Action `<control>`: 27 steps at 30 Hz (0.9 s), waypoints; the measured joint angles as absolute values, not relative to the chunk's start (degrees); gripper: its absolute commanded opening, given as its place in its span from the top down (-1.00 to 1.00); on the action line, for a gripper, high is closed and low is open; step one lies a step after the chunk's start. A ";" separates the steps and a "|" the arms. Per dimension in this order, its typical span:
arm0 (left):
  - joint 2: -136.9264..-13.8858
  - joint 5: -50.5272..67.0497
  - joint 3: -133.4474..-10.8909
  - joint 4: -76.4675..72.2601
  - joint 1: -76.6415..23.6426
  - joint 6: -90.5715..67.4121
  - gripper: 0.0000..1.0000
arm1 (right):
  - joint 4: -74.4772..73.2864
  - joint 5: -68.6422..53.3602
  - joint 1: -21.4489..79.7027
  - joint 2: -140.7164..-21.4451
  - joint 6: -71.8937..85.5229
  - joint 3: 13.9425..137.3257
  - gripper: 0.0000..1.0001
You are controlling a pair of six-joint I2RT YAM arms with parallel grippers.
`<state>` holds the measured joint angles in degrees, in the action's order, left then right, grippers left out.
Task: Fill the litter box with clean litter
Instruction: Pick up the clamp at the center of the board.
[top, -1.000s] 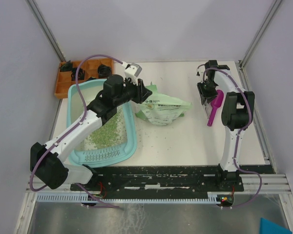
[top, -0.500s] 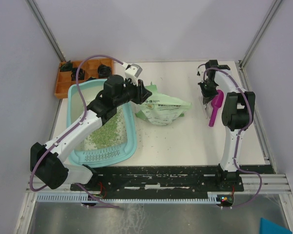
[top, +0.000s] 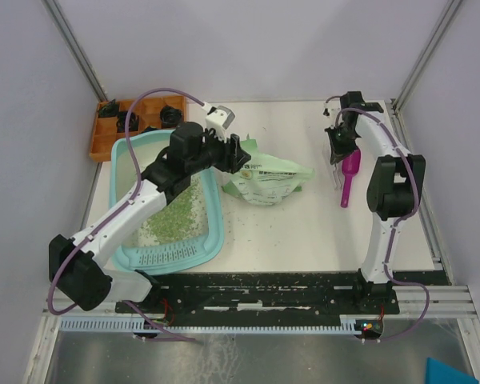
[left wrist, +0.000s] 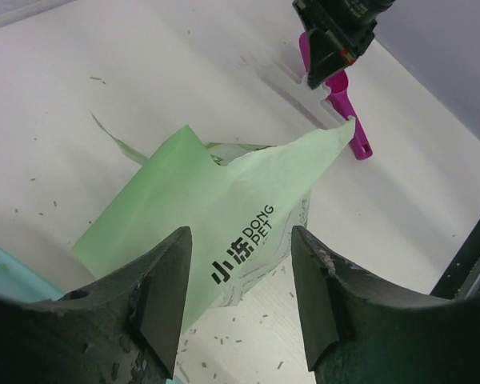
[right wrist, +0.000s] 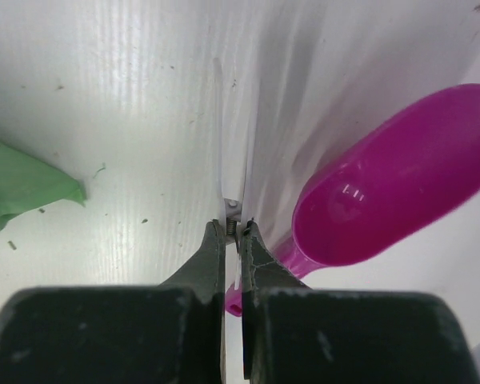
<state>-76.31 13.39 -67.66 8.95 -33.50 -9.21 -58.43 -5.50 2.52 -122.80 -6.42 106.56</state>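
The light-teal litter box point(top: 218, 218) lies at the left, with green clean litter point(top: 174, 218) spread over its floor. My left arm reaches across it. My left gripper point(top: 242, 156) point(left wrist: 240, 234) is open high above the pale green bag point(top: 268, 180) point(left wrist: 224, 208), which lies flat on the table, with nothing between the fingers. At the far right my right gripper point(top: 339, 152) point(right wrist: 233, 225) is shut on a thin clear plastic clip point(right wrist: 232, 210) with a small spring. The magenta scoop point(top: 348, 180) point(right wrist: 400, 184) lies right beside it.
An orange compartment tray point(top: 112, 138) with black parts stands at the back left, behind the litter box. Loose green granules point(top: 256, 226) are scattered on the white table around the bag. Frame posts and walls bound the table on both sides.
My left gripper's jaws have spread apart over the bag, which stays on the table. My right gripper has closed on the clear clip and shifted slightly toward the back.
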 measured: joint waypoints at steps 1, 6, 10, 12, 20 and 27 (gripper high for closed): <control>-76.25 13.19 -68.01 9.43 -33.50 -8.60 -0.33 | -58.50 -6.02 2.52 -121.84 -6.55 106.87 0.97; -74.78 12.36 -69.43 11.62 -33.50 -5.39 -0.51 | -58.94 -7.57 2.52 -117.99 -7.73 111.44 0.97; -72.66 13.87 -70.70 13.37 -33.50 -1.76 -0.56 | -59.37 -8.25 2.50 -116.01 -8.84 116.03 0.97; -71.29 14.55 -70.72 14.02 -33.58 0.58 -0.56 | -59.61 -9.02 2.44 -114.91 -9.23 117.14 0.97; -66.67 6.11 -67.51 15.18 -42.74 21.71 -0.67 | -61.65 -16.19 0.91 -112.60 -12.38 117.10 0.97; -69.41 -1.13 -60.23 14.55 -47.07 38.59 -0.71 | -64.60 -22.46 -0.67 -105.89 -18.61 116.22 0.97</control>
<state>-69.41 -1.13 -60.23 14.55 -47.07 38.59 -64.60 -22.46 -0.67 -105.89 -18.61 116.22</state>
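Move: In the right fingers the clamp is already held; the litter bag it is meant for lies about 22 cm to the left, 7 cm nearer the base and some 5 cm higher. The scoop lies roughly 5 cm back and 5 cm right of that hand, 3 cm below. From the open left hand the bag is about 9 cm right, 4 cm ahead and 15 cm below, with the litter box some 22 cm left, 3 cm back and 20 cm down. Lifting the clamp away from the table beside the scoop, the right hand rises about 17 cm, easing a little forward and then back again, its shut fingers keeping their hold while the wrist tilts them outward and turns somewhat counter-clockwise. The left hand draws back about 5 cm near the bag, rising and then dipping, rolls some 50 degrees with its left side going up, and opens its fingers wider. ##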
